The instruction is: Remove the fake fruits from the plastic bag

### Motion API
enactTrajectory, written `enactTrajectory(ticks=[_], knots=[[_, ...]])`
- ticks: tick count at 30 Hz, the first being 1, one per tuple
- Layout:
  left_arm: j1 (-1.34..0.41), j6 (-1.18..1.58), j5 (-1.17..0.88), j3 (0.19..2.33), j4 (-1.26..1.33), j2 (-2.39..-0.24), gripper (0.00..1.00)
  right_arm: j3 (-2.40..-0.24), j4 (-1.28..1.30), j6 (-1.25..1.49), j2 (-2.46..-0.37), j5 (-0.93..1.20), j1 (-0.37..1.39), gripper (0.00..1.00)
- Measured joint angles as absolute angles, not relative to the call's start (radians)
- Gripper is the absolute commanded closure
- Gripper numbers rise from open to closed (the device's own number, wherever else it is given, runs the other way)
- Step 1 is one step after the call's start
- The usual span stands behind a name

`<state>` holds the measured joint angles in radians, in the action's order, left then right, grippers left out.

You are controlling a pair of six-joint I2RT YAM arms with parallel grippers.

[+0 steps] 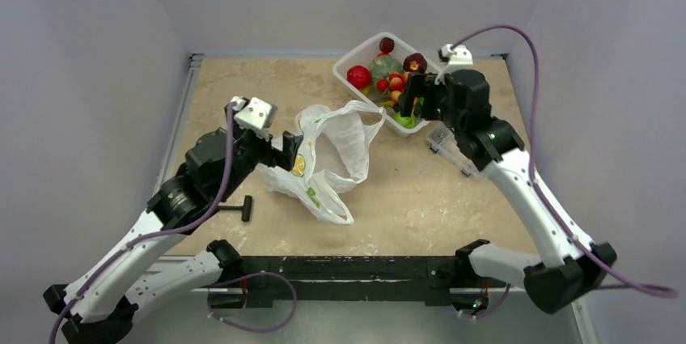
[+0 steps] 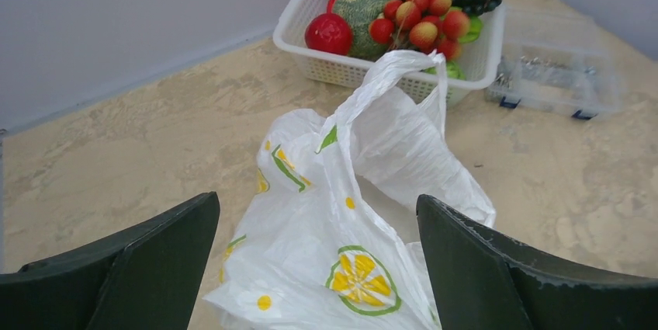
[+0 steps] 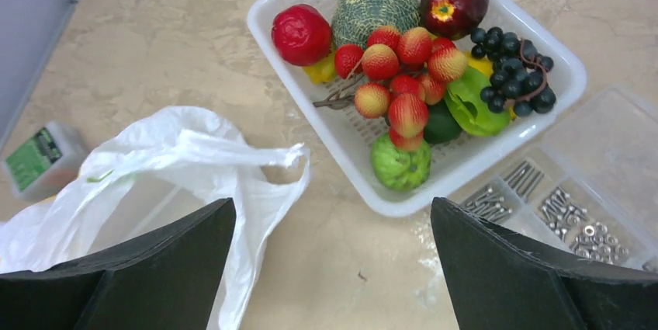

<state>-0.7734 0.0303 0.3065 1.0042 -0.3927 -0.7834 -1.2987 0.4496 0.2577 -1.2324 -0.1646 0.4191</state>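
Note:
The plastic bag lies slack and crumpled mid-table, its handles toward the basket; I cannot tell what it holds. The fake fruits sit in the white lattice basket: a red-and-yellow berry bunch, a round red fruit, a dark grape bunch and a dark red fruit. My left gripper is open at the bag's left side, with the printed plastic well below its fingers, untouched. Over the table by the basket's near edge my right gripper hangs open and empty, beside a bag handle.
A large green squash and flat yellow and green pieces share the basket. A clear lidded box of screws stands just right of the basket, under my right arm. A black T-shaped tool lies near the left arm.

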Motion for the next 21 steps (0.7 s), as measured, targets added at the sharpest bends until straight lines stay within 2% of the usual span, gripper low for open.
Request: enactTrajectory(ticks=[4, 9, 21], knots=[[-0.774, 0.129, 0.287, 1.065, -0.483, -0.677, 0.00, -1.172, 0.456, 0.295, -0.994, -0.138, 0.412, 0.01], [-0.774, 0.238, 0.308, 1.122, -0.591, -0.542, 0.00, -1.123, 0.477, 0.309, -0.782, -0.115, 0.411, 0.01], [-0.774, 0.368, 0.394, 1.147, -0.801, -0.389, 0.00, -1.126, 0.561, 0.350, -0.558, -0.200, 0.411, 0.01]])
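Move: My empty left hand hangs over the near side of the plastic bag, whose middle is about 8 cm ahead, 4 cm to the right and some 25 cm below; the green box is roughly 16 cm ahead and 25 cm left, low on the table. From my empty right hand the bag lies about 18 cm left, 4 cm back; the basket of fruit is about 23 cm ahead, 3 cm right, and the parts box 7 cm ahead, 22 cm right, all well below. Both my hands back off at once, fingers staying wide open. I draw the right one back about 15 cm from the basket, rising and swinging out to the right as its fingertips tip up by some 20 degrees; I take the left one back and to the left, away from the bag, rising as well and rolling its left side down, both easing off towards the end. ##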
